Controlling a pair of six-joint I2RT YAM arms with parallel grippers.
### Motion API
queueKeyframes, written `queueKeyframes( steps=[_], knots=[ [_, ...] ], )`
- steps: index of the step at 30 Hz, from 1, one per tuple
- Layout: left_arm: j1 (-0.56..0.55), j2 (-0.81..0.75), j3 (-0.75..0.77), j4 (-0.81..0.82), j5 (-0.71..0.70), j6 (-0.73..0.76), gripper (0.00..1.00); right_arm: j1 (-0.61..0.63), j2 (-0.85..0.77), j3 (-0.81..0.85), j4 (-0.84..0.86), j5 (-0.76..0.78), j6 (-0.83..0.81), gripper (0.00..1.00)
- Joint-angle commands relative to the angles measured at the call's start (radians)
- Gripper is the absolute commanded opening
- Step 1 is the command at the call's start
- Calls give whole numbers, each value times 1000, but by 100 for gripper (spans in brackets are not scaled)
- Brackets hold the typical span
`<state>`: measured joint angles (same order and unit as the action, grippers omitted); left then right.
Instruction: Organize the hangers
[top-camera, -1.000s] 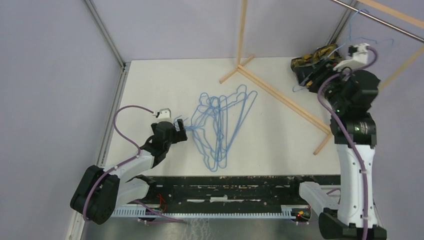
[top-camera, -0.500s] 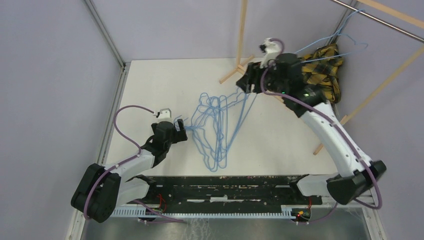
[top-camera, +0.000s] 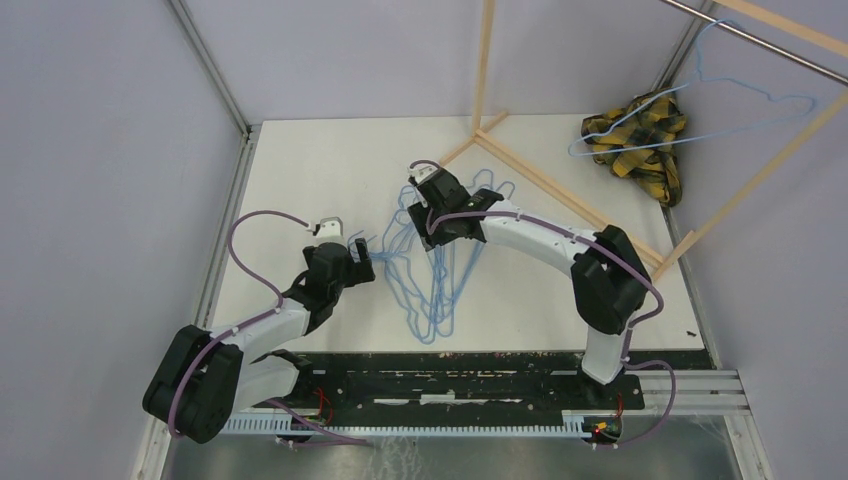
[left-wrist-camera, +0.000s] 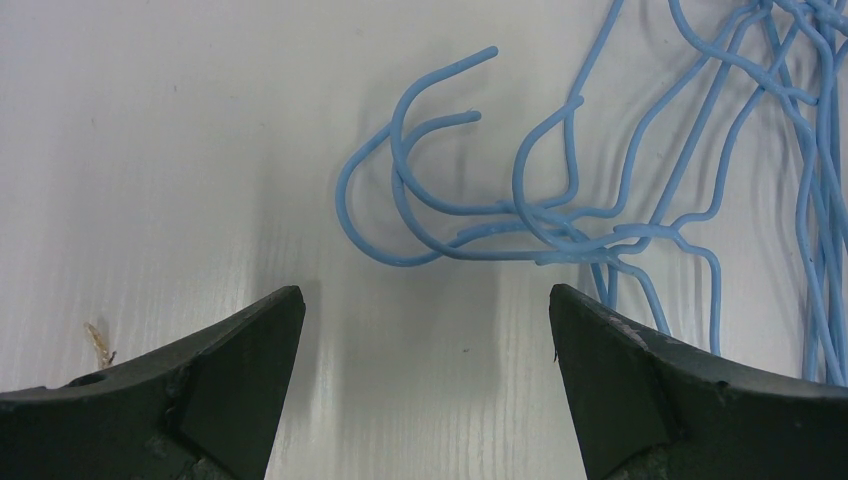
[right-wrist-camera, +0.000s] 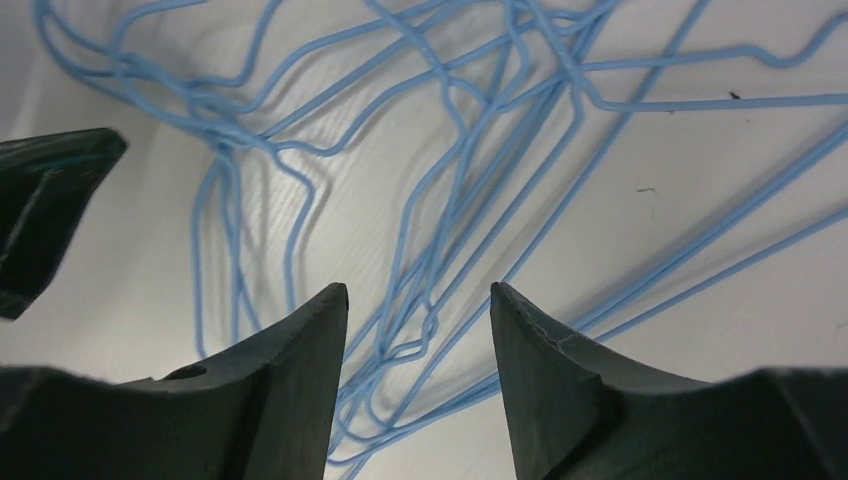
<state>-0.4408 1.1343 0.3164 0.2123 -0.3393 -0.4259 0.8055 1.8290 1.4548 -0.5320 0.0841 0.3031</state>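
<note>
A tangled pile of light-blue wire hangers (top-camera: 440, 270) lies on the white table (top-camera: 320, 170). One more hanger (top-camera: 697, 70) hangs by its hook from the metal rod (top-camera: 760, 40) at the upper right. My left gripper (top-camera: 365, 262) rests open on the table at the pile's left edge. In the left wrist view the hangers' hooks (left-wrist-camera: 440, 215) lie just ahead of the left gripper (left-wrist-camera: 425, 300), untouched. My right gripper (top-camera: 430, 200) hovers open above the pile's far end. In the right wrist view the wires (right-wrist-camera: 450, 170) lie below the right gripper (right-wrist-camera: 418, 295), which grips none of them.
A yellow-black plaid cloth (top-camera: 640, 135) lies at the table's far right, under the hanging hanger. The wooden rack frame (top-camera: 560, 195) crosses the table's back right, with an upright post (top-camera: 484, 60). The left gripper's finger (right-wrist-camera: 50, 200) shows at the left of the right wrist view.
My right arm swung from the rod at the upper right down and left to the pile, leaving one hanger on the rod. The left arm stayed still.
</note>
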Motion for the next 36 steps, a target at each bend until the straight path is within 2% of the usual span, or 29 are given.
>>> queueKeyframes(
  steps=[1, 3, 7, 16, 21, 23, 26, 28, 31, 36],
  knots=[
    [-6, 1, 3, 47, -24, 0, 99, -14, 67, 45, 43, 168, 16, 62],
    [-5, 1, 3, 47, -23, 1, 99, -30, 115, 65, 40, 169, 20, 62],
    [-5, -2, 1, 47, -26, 0, 99, -79, 186, 77, 46, 120, 57, 52],
    [-5, 3, 3, 47, -28, 0, 99, -124, 233, 6, 136, 29, 90, 48],
    [-4, 7, 4, 47, -29, -1, 99, -137, 226, -34, 165, -6, 100, 37],
    [-4, 6, 3, 47, -31, -2, 99, -142, 211, -55, 176, -15, 105, 31],
    [-6, 6, 2, 47, -32, -3, 99, -147, 176, -85, 182, -12, 118, 14],
    [-5, 4, 1, 47, -33, -4, 99, -149, 138, -104, 178, -11, 127, 7],
    [-5, 2, 0, 47, -35, -5, 99, -147, 53, -139, 168, -3, 142, 3],
    [-5, 3, 0, 48, -37, -5, 99, -148, -106, -187, 137, 9, 157, 4]
  ],
)
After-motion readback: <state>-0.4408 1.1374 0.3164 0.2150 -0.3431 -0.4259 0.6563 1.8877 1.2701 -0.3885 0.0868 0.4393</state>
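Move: The neck of the next blue hanger lies roughly 5 cm ahead of the right hand, 4 cm to its right and 10 cm below. On the table, the hooks of the left-hand tangle are about 14 cm left and 4 cm back; the wooden stand's near-left foot is some 17 cm ahead and 10 cm right. From the left hand that neck lies about 22 cm right, 8 cm ahead and 3 cm lower. Right hand sinks about 9 cm, reaching forward-right, pinches the hanger's neck, then draws it back-right, rising 2 cm. ##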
